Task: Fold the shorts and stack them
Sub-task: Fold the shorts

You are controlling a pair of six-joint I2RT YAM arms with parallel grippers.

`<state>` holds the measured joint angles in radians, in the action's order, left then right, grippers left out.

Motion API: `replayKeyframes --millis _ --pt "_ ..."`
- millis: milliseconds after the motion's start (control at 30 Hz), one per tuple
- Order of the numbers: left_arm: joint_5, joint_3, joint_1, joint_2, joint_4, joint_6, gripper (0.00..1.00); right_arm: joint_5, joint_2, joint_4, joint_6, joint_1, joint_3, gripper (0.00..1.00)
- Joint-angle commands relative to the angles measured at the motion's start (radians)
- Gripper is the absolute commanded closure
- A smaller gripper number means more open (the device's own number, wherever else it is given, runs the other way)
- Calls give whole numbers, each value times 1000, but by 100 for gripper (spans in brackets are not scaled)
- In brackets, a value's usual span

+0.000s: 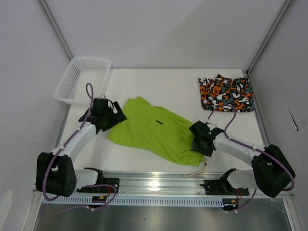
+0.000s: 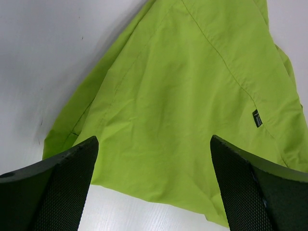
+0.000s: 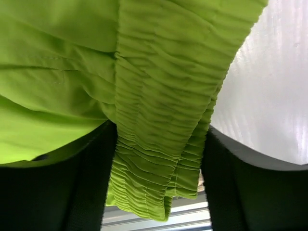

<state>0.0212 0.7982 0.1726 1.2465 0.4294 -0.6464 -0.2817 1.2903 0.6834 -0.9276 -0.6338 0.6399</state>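
The lime green shorts (image 1: 154, 130) lie spread out in the middle of the table. My left gripper (image 1: 111, 117) hovers open over their left hem; in the left wrist view the hem (image 2: 159, 192) runs between the wide-apart fingers (image 2: 67, 178) of that gripper (image 2: 154, 140). My right gripper (image 1: 200, 140) is at the shorts' right end. Its jaws straddle the gathered elastic waistband (image 3: 159, 159), partly closed, with the band filling the gap of that gripper (image 3: 159, 130) but not pinched flat. The camo shorts (image 1: 226, 94) lie folded at the back right, away from both arms.
A white mesh basket (image 1: 72, 98) stands at the back left, just behind the left arm. A white drawstring (image 1: 202, 168) hangs off the shorts towards the metal rail (image 1: 159, 180) along the near edge. White walls enclose the table on three sides.
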Motion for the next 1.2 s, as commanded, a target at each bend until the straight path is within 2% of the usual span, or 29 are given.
replayKeyframes --millis 0,33,133,200,267,600,767,1000,1167 --pt "-17 -36 7 -48 -6 8 1 -33 0 -27 -31 -10 -32 42" --pt "-17 -36 7 -59 -4 7 1 -39 -12 -24 -33 -10 -34 58" --pt "-17 -53 7 -73 9 8 1 -51 -25 -18 -31 -9 -26 61" --pt "-43 -70 7 -84 11 5 1 -60 -26 -21 -20 2 -16 67" --pt "-38 -71 7 -87 15 4 1 -47 -16 -33 10 40 -6 81" --pt "-35 -96 7 -124 46 -1 1 -5 131 -133 157 201 110 77" --pt "11 -126 7 -104 34 -4 1 9 224 -157 199 235 181 76" --pt "-4 -134 1 30 -81 -58 1 38 228 -203 219 238 170 76" --pt "-17 -146 -13 138 -251 -154 1 70 186 -223 234 238 139 76"
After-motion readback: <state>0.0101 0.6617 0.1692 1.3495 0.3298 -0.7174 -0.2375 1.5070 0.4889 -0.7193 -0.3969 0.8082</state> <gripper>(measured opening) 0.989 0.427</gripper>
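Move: The shorts' waistband already lies between the right fingers, right at the hand point. Its near end with the drawstring is some 6 cm back and 1 cm left of that hand, and the black label about 15 cm ahead and 21 cm left. From the left hand, about 10 cm above the table, the near-left leg corner sits roughly 5 cm back and 5 cm left; the label is some 3 cm ahead and 20 cm right. Close the right fingers onto the bunched waistband, then keep that pinch and drag it low and level about 9 cm forward, easing to a stop. Meanwhile bring the open left gripper back some 4 cm, then sink it towards the near-left leg corner, about 6.5 cm lower in all, nosing forward at the end and tipping slightly more downward, without closing. ##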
